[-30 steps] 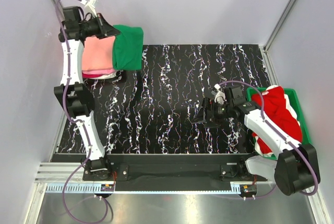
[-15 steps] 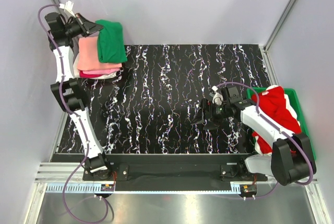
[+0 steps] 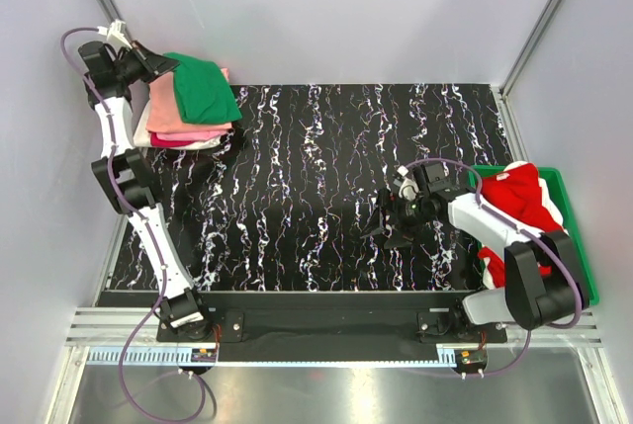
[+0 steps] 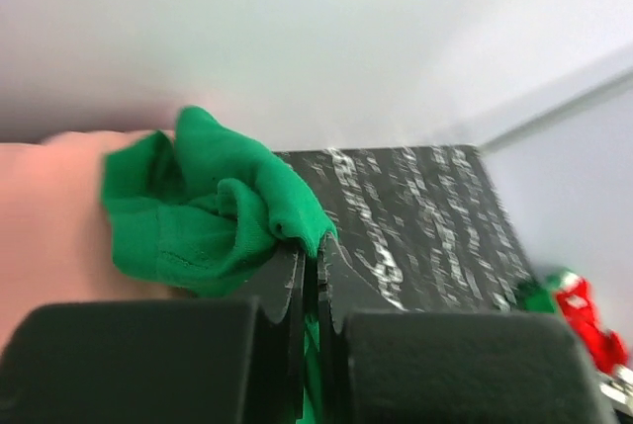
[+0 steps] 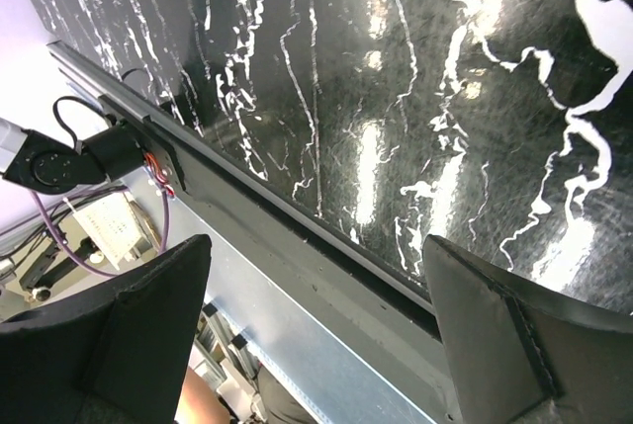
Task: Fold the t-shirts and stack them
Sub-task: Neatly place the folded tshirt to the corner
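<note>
A folded stack sits at the table's back left corner: a salmon-peach t-shirt (image 3: 163, 110) over a hot pink one (image 3: 183, 137) and a white one (image 3: 203, 144). The bright green t-shirt (image 3: 205, 88) lies bunched across the top of this stack. My left gripper (image 3: 166, 64) is shut on its edge at the pile's back left. The left wrist view shows green cloth (image 4: 198, 209) pinched between the closed jaws of the left gripper (image 4: 312, 246), with peach cloth (image 4: 49, 231) beside it. A red t-shirt (image 3: 519, 212) lies in the bin. My right gripper (image 3: 385, 227) hangs open and empty over mid table; the right wrist view shows the right gripper (image 5: 316, 256) with its fingers wide apart.
The rigid green bin (image 3: 584, 266) stands at the right edge, with the right arm stretched across in front of it. The black marbled table (image 3: 316, 167) is walled by pale panels at the back and sides. The table's front rail (image 5: 297, 236) shows under the right gripper.
The left arm has swung back and to the left, carrying the green t-shirt from beside the pile onto its top. The right gripper has dipped slightly and stays open.
</note>
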`<state>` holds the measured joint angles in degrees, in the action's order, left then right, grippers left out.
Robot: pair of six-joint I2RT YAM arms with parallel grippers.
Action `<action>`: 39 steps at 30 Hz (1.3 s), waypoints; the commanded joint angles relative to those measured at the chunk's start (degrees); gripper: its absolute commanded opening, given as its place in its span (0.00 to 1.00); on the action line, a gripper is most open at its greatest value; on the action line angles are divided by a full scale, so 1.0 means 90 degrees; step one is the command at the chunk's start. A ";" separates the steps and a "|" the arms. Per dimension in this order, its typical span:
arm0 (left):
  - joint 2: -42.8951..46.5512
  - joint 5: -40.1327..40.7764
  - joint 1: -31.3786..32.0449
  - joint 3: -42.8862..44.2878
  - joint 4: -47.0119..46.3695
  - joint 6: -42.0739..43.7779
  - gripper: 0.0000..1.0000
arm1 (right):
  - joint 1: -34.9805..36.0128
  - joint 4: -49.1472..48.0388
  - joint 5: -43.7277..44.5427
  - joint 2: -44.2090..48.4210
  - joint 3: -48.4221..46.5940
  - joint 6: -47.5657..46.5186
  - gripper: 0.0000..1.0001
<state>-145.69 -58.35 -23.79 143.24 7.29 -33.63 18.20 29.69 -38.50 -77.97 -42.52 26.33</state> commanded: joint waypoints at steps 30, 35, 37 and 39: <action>0.3619 0.4523 -0.0071 -0.4557 0.0918 0.0690 0.99 | -0.0030 -0.1111 -0.0322 0.0763 0.0252 0.0659 0.95; 0.3941 0.3895 -0.0032 -0.5397 0.0957 0.0406 0.97 | -0.0030 -0.1209 -0.0361 0.0890 0.0379 0.0688 0.95; 0.4135 0.3963 0.0016 -0.5787 0.1114 0.0445 0.96 | -0.0029 -0.1258 -0.0390 0.0920 0.0408 0.0707 0.96; 0.4292 0.4041 0.0036 -0.6099 0.1085 0.0504 0.93 | -0.0029 -0.1278 -0.0400 0.0939 0.0438 0.0698 0.96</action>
<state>-112.20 -19.99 -23.83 91.18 16.67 -28.60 18.20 20.36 -40.23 -71.29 -38.81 32.21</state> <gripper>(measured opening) 0.945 0.954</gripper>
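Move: The stack of folded t-shirts, in the far left corner, lies about 9 cm back, 5 cm right and 18 cm below the left hand. The green t-shirt, still pinched in that hand, has its middle some 5 cm back, 8 cm right and 11 cm below. From the right hand the stack is roughly 35 cm ahead, 46 cm left and 3 cm lower. Left hand swings 10 cm left, releases the green t-shirt, then retreats back and down; right dips and rises. ##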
